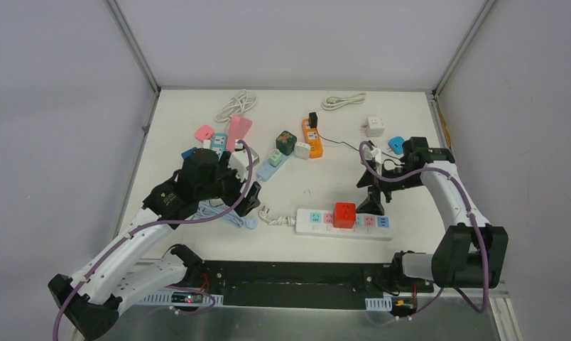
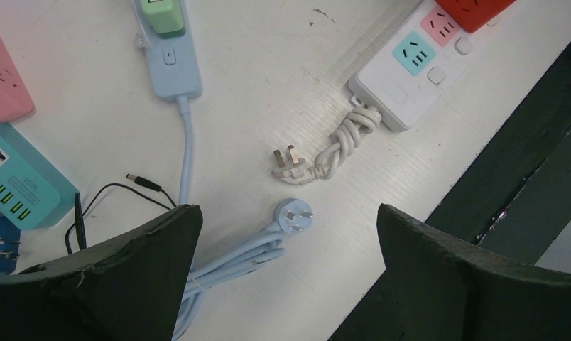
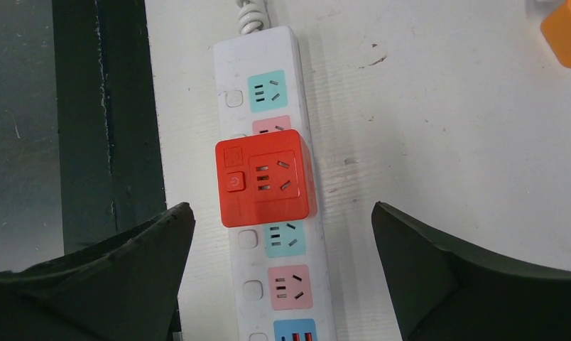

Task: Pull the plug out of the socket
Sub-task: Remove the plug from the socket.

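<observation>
A red cube plug (image 1: 344,214) (image 3: 265,177) sits plugged into a long white socket strip (image 1: 307,222) (image 3: 297,284) near the table's front edge. My right gripper (image 1: 371,202) (image 3: 283,213) hovers open over the strip, its fingers either side of it just beside the red plug, touching nothing. My left gripper (image 1: 247,204) (image 2: 290,213) is open too, to the left of the strip's cord end, above a loose light-blue plug (image 2: 295,215). In the left wrist view the strip's end (image 2: 403,92) and a corner of the red plug (image 2: 474,11) show at the upper right.
The strip's own white plug (image 2: 290,162) lies loose on its coiled cord. Further back lie an orange strip (image 1: 312,137), a pink strip (image 1: 238,131), a light-blue strip (image 1: 272,165), a white cube (image 1: 373,126) and coiled white cables (image 1: 343,101). A black rail (image 1: 297,280) borders the front.
</observation>
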Robot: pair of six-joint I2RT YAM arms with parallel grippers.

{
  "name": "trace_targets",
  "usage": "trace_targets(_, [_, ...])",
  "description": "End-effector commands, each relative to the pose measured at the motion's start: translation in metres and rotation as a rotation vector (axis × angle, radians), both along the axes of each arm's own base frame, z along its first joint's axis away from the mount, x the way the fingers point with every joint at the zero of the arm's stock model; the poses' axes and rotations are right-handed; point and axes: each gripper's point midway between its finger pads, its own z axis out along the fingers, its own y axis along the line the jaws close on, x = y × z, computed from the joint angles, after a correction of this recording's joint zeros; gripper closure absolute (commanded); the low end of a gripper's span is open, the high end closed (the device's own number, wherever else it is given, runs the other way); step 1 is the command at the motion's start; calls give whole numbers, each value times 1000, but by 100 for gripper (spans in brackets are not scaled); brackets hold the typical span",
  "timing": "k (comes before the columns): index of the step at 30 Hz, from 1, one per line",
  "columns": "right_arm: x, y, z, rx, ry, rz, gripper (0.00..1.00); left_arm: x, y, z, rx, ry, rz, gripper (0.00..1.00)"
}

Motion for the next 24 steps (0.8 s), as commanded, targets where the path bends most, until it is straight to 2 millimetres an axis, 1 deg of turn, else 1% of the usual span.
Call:
trace_targets(1, [0, 4, 3, 3, -72, 41, 0, 6, -1, 7, -22, -25, 13, 1])
trace_targets(7, [-1, 8, 0, -3, -91, 63, 0, 6, -2, 6, -22, -23, 7, 1])
trace_targets(11, [0, 12, -10, -40, -110, 67, 0, 6, -2, 5, -20, -22, 3, 1])
trace_targets(15, [-6, 19, -22, -86, -143, 109, 0, 6, -2, 5, -19, -23, 4, 1])
trace_targets(19, [-15, 27, -28, -112, -185, 155, 0, 6, -1, 5, -18, -23, 5, 1])
trace_targets(24, [-20, 30, -37, -170, -193, 178, 0, 7, -1, 3, -14, -19, 6, 1])
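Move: The red plug sits on the white power strip, about 6 cm to the left of the open right hand, some 3 cm back and 7 cm below. The strip runs left-right beneath it, its middle roughly 11 cm below the hand; the strip's coiled cord lies about 21 cm left of the plug, level with it. From the left hand the plug is some 29 cm right, 2 cm back and 13 cm below. The open right hand sinks and swings left and back towards the red plug, about 5 cm, turning counter-clockwise. ##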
